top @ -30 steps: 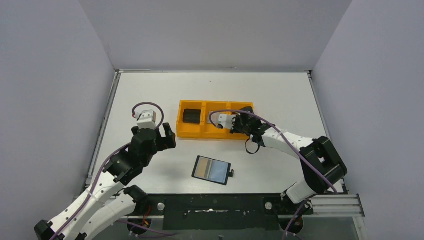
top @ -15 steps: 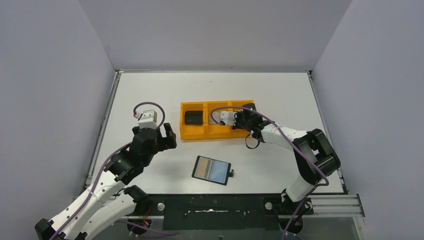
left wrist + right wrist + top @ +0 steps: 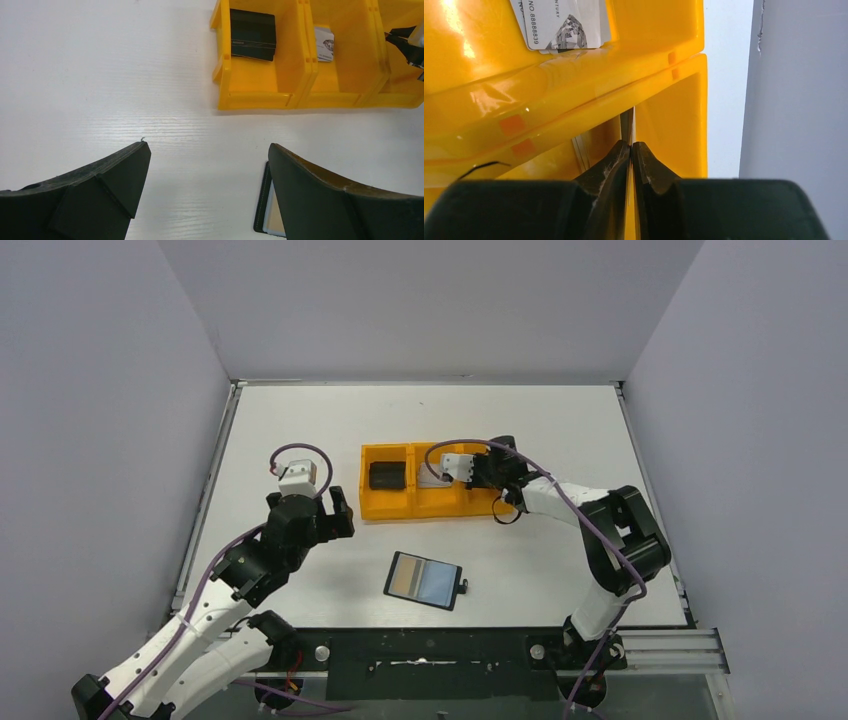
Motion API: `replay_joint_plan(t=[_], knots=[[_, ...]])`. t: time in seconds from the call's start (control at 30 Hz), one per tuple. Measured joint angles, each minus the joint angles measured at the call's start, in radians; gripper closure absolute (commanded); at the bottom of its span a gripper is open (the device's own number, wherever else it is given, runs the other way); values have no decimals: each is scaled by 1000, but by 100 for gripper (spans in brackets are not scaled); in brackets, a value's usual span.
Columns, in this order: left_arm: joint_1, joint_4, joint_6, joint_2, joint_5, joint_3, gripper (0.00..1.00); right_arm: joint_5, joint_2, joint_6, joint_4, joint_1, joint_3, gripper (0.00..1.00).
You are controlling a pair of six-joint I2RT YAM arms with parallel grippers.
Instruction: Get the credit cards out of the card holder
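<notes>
The card holder lies open on the table near the front, its left half tan and its right half blue-grey; one corner of it shows beside my left finger. A silvery credit card lies in the middle compartment of the orange tray, and it also shows in the left wrist view. My right gripper sits in the tray's right compartment, pinched on a thin credit card seen edge-on. In the top view the right gripper is over that compartment. My left gripper hovers open over bare table, left of the holder.
A chunky black block fills the tray's left compartment and also shows in the left wrist view. The tray's yellow walls stand close around my right fingers. The grey enclosure wall stands behind the tray.
My right gripper has shifted a little over the tray's right compartment, and the arm's elbow has drawn in. The tray slid slightly to the right. The left arm has barely moved.
</notes>
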Motion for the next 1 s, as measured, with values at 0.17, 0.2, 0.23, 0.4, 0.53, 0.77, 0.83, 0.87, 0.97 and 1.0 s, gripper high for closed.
replay_joint_plan(t=[0.17, 0.2, 0.23, 0.4, 0.53, 0.77, 0.83, 0.87, 0.97, 1.0], knots=[[5, 0, 2, 9, 3, 0, 10, -7, 44, -15, 6, -10, 11, 86], [5, 0, 3, 11, 3, 0, 10, -6, 55, -17, 6, -10, 11, 85], [6, 0, 4, 12, 3, 0, 10, -6, 61, -18, 5, -10, 11, 85], [7, 0, 10, 16, 7, 0, 10, -6, 71, -18, 6, -11, 11, 83], [10, 0, 10, 21, 10, -2, 10, -6, 69, -13, 5, -11, 11, 73], [11, 0, 13, 28, 13, -3, 10, -9, 27, 44, -28, -15, 11, 59], [11, 0, 13, 29, 14, -3, 10, -15, -2, 70, -35, -15, 11, 58], [11, 0, 13, 29, 15, -3, 10, -18, -19, 84, -37, -15, 11, 57], [11, 0, 13, 29, 16, -4, 10, -23, -83, 150, -30, -15, 0, 50], [12, 0, 13, 29, 18, -4, 10, -23, -109, 185, -21, -15, -10, 45]])
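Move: The right hand, with a card upright between its nearly shut fingertips, is at the box's right compartment; the middle of that compartment is about 1 cm ahead, 1 cm to its left and 4 cm below. The white cards in the middle compartment lie some 12 cm left and 1 cm ahead, 5 cm lower; the open card holder is about 22 cm back and 14 cm left. From the left hand the right compartment is roughly 18 cm ahead, 33 cm right and 15 cm below. The right hand lowers the card it already holds about 2.5 cm straight down into the right compartment of the yellow box, pauses there and begins spreading its fingers to let go of the card. Still opening to nearly half their width, the fingers then lift about 6 cm, quickening and easing back about 1 cm, while the wrist rolls some 10 degrees with the hand's left side rising. ##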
